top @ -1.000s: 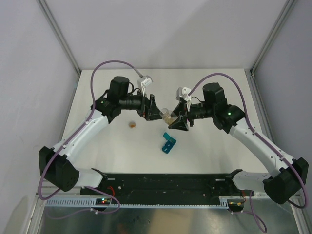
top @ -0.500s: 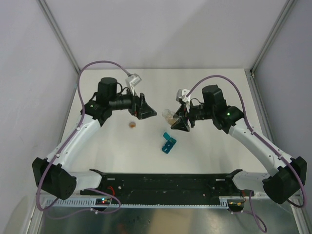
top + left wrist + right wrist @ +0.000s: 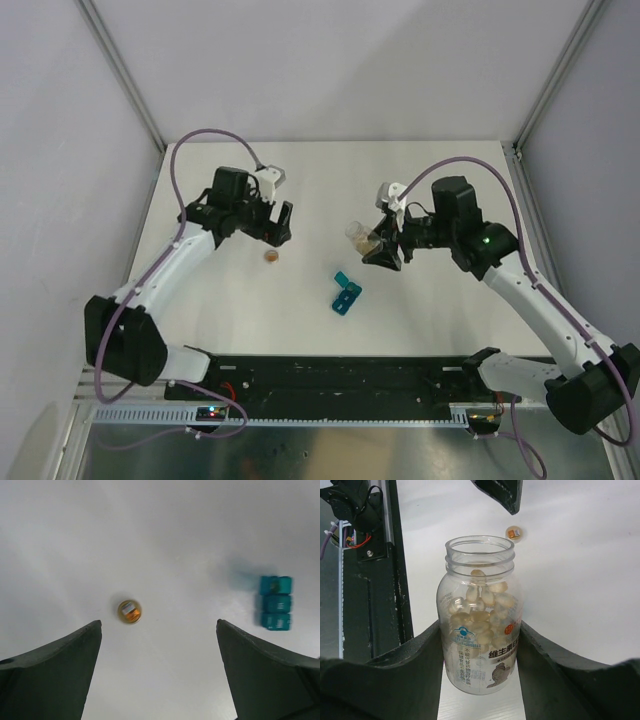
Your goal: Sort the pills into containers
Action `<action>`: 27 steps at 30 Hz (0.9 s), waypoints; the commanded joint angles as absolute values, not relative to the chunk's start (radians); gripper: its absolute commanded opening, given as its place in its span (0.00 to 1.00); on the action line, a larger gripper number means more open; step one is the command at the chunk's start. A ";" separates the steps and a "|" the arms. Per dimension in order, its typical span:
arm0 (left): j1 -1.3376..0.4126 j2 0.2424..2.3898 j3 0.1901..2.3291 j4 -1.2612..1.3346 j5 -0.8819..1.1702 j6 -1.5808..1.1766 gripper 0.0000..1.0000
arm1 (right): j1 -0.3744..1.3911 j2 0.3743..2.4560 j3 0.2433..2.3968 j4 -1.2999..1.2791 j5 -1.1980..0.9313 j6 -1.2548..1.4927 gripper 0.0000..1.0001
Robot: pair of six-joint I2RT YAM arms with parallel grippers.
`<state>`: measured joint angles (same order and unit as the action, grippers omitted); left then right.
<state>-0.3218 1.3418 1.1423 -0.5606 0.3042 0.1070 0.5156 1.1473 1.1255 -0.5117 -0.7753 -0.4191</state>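
My right gripper [image 3: 378, 247] is shut on a clear, uncapped bottle [image 3: 359, 234] and holds it above the table. In the right wrist view the bottle [image 3: 479, 630] sits between my fingers [image 3: 410, 675], part full of pale yellow pills [image 3: 482, 607]. The teal three-compartment containers [image 3: 345, 293] lie on the table in front of and below the bottle, one lid raised; they also show in the left wrist view [image 3: 275, 602]. My left gripper [image 3: 280, 225] is open and empty, hovering just behind a small round orange-tan object [image 3: 271, 256], which also shows between and ahead of its fingers [image 3: 129, 611].
The white table [image 3: 430, 320] is bordered by a black rail [image 3: 340, 375] at the near edge and grey walls around. The orange-tan object also shows in the right wrist view [image 3: 514, 533], with the left gripper's finger [image 3: 500, 492] above it.
My left gripper has drawn back to the left, away from the bottle, and now hangs over the orange-tan object. My right gripper has shifted a little to the right with the bottle.
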 commanded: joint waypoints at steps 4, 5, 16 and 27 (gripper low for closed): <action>-0.317 1.503 1.178 -0.613 0.080 0.225 1.00 | 0.482 1.077 1.099 -0.499 -0.807 -0.412 0.00; -0.317 1.526 1.186 -0.618 0.065 0.232 1.00 | 0.477 1.075 1.099 -0.503 -0.811 -0.412 0.00; -0.315 1.743 1.265 -0.646 0.038 0.274 0.93 | 0.465 1.044 1.057 -0.508 -0.803 -0.401 0.00; -0.315 1.855 1.310 -0.688 0.072 0.275 0.75 | 0.459 1.047 1.023 -0.500 -0.800 -0.397 0.00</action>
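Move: The jar lid lies on the table almost straight below the left hand, some 17 cm down, about 4 cm to its left and 1 cm ahead. From the left hand, the teal pill box stands about 12 cm back and 17 cm right on the table; the open jar of pills in the right hand is about 9 cm back, 20 cm right and perhaps 8 cm higher. From the right hand the lid is roughly 25 cm left, 10 cm ahead and 25 cm below. The left hand heads down for the jar lid, sinking about 15 cm while drifting some 4 cm left and a little forward. Its wrist swings about 30 degrees so the slanting fingers point nearly straight down, and halfway through they start to close from wide open to about three quarters, poised just over the lid. The right hand keeps its grip on the jar, easing a couple of centimetres right and slightly down. ##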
